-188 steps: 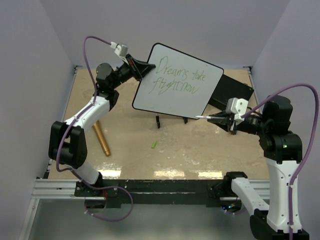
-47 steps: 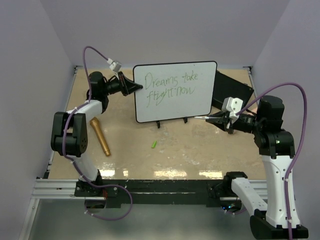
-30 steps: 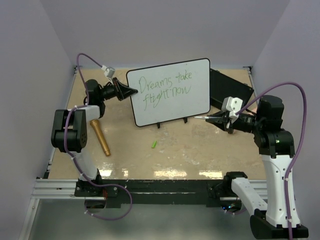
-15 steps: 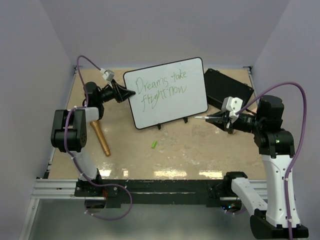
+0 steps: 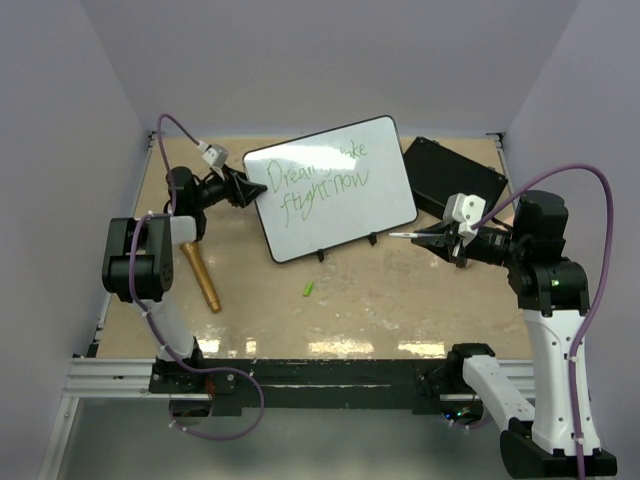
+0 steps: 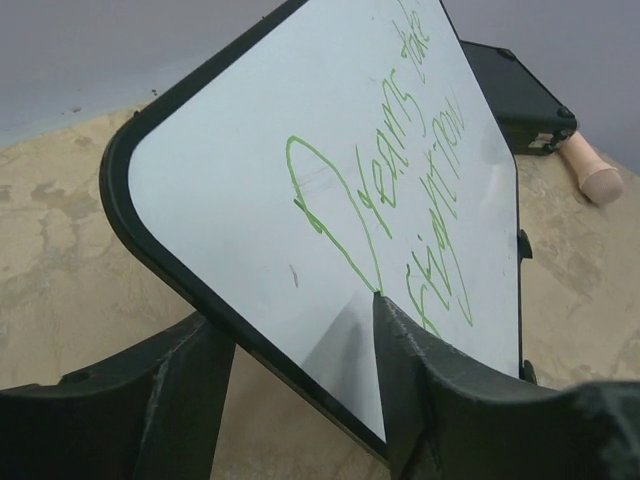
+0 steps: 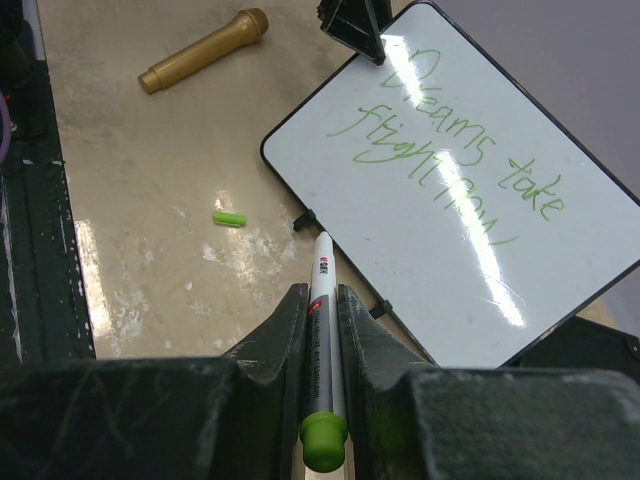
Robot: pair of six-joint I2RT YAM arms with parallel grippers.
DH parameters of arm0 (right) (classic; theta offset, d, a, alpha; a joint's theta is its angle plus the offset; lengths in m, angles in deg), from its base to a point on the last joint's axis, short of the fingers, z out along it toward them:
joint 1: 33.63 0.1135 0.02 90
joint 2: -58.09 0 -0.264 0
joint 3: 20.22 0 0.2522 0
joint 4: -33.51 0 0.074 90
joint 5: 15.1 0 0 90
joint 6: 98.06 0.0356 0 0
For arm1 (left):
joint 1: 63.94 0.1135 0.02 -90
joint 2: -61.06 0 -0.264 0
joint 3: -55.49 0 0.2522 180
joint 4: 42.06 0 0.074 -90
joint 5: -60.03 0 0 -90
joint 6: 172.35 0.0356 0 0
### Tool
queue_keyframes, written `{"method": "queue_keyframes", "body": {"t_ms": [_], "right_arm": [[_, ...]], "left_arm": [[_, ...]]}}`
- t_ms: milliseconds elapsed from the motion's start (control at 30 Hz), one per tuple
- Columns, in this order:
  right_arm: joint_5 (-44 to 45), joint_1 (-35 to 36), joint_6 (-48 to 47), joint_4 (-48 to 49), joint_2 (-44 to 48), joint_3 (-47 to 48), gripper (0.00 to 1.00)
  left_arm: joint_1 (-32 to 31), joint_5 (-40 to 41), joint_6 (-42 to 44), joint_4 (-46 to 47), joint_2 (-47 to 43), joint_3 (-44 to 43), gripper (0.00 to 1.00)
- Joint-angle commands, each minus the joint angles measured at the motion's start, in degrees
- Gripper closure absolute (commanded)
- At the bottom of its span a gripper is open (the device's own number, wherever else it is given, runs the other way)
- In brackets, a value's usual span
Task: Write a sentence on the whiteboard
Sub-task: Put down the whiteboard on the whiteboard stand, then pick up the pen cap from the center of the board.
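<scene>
The whiteboard point(image 5: 330, 190) stands tilted on its two small feet at the back middle, with "Dreams take flight now" in green on it point(image 7: 470, 200). My left gripper point(image 5: 250, 188) is at its left edge. In the left wrist view the open jaws point(image 6: 290, 310) straddle the black frame of the whiteboard point(image 6: 300, 150), with a gap on the back side. My right gripper point(image 5: 440, 237) hovers right of the board, shut point(image 7: 320, 290) on a white marker point(image 7: 322, 330) with a green end. The marker tip point(image 5: 400, 235) points at the board without touching it.
A black case point(image 5: 450, 180) lies behind the whiteboard's right end. A golden-brown rod point(image 5: 200, 275) lies on the tan table at the left. A small green cap point(image 5: 309, 289) lies in front of the whiteboard's feet. Purple walls close in on three sides.
My left jaws have opened off the whiteboard's left edge. The board has swung a little further left and leaned back. The right arm with the marker has not moved.
</scene>
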Motion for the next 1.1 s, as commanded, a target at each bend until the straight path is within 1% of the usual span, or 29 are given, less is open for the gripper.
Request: {"method": "queue_keyframes", "body": {"t_ms": [0,67,100,133,167,267,333,400,533,600,700,767,833,867,900,933,967,1000,1033,1067], "right_arm": [[0.05,0.08,0.91,1.83,0.51,-0.07,1.0],[0.05,-0.01,0.91,1.83,0.51,0.01,1.0],[0.05,-0.01,0.91,1.83,0.6,0.01,1.0],[0.05,-0.01,0.91,1.91,0.68,0.01,1.0],[0.14,-0.01,0.91,1.83,0.77,-0.07,1.0],[0.14,-0.01,0.91,1.91,0.95,-0.07,1.0],[0.14,-0.01,0.91,1.83,0.86,-0.07,1.0],[0.14,-0.01,0.91,1.83,0.86,-0.07,1.0],[0.4,0.08,0.91,1.91,0.95,-0.08,1.0],[0.4,-0.01,0.65,1.65,0.86,0.19,1.0],[0.22,-0.09,0.56,1.91,0.86,0.1,1.0],[0.14,-0.01,0.56,1.91,1.21,-0.16,1.0],[-0.13,-0.01,0.56,1.92,1.74,-0.34,1.0],[-0.56,0.08,0.65,2.0,1.83,-0.34,1.0],[-0.74,-0.09,0.65,2.0,1.83,-0.34,1.0],[-0.92,-0.01,0.65,2.0,1.74,-0.51,1.0],[-1.27,-0.01,0.74,2.09,1.83,-0.95,1.0],[-1.79,-0.01,0.91,2.96,1.74,-1.3,1.0],[-2.06,-0.01,1.52,3.4,1.65,-1.83,1.0],[-2.5,-0.01,1.88,3.93,1.65,-2.96,1.0]], "left_arm": [[0.6,2.07,3.75,4.39,-2.21,0.98,0.36],[0.68,2.51,3.75,4.39,-2.56,1.25,0.35],[0.68,2.86,3.75,4.48,-2.91,1.34,0.31],[0.68,3.21,3.66,4.39,-3.09,1.51,0.29],[0.68,3.39,3.66,4.48,-3.35,1.69,0.25],[0.77,4.53,3.57,4.48,-4.06,2.13,0.22],[0.94,4.8,3.05,4.83,-4.76,2.22,0.07],[1.03,5.5,1.83,5.71,-5.38,2.74,0.01],[2.61,7.87,-2.57,9.3,-7.74,4.67,0.0],[4.1,9.71,-5.55,10.02,-10.64,7.04,0.0],[6.39,13.93,-7.93,7.56,-16.79,10.47,0.0],[7.53,16.56,-9.77,1.52,-21.96,11.79,0.0],[9.46,15.09,-16.96,-1.05,-24.44,12.67,0.0],[10.08,10.9,-20.3,0.51,-26.45,13.54,0.0],[11.04,8.95,-27.47,3.57,-27.6,15.12,0.0],[11.14,7.19,-31.11,9.08,-28.92,16.61,0.0],[11.05,3.52,-34.27,11.4,-31.72,18.98,0.0],[10.18,2.0,-38.92,12.29,-33.57,19.7,0.0],[9.22,1.29,-39.31,5.6,-35.94,19.62,0.01],[7.56,2.24,-37.31,-1.43,-42.32,18.92,0.01]]}}
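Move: The whiteboard already leans on its stand, its left edge between the half-open left fingers; its middle is about 16 cm to that hand's right, level with it forward and in height. The stand's left hook lies some 8 cm back, 14 cm right and 11 below, the gold microphone 14 cm back, 12 left and 13 below. From the right hand, still holding the pen, the board's middle is about 27 cm ahead, 20 left and 20 below. The left hand opens fully, then leaves the whiteboard's left edge, rising about 12 cm, leftward and back. ##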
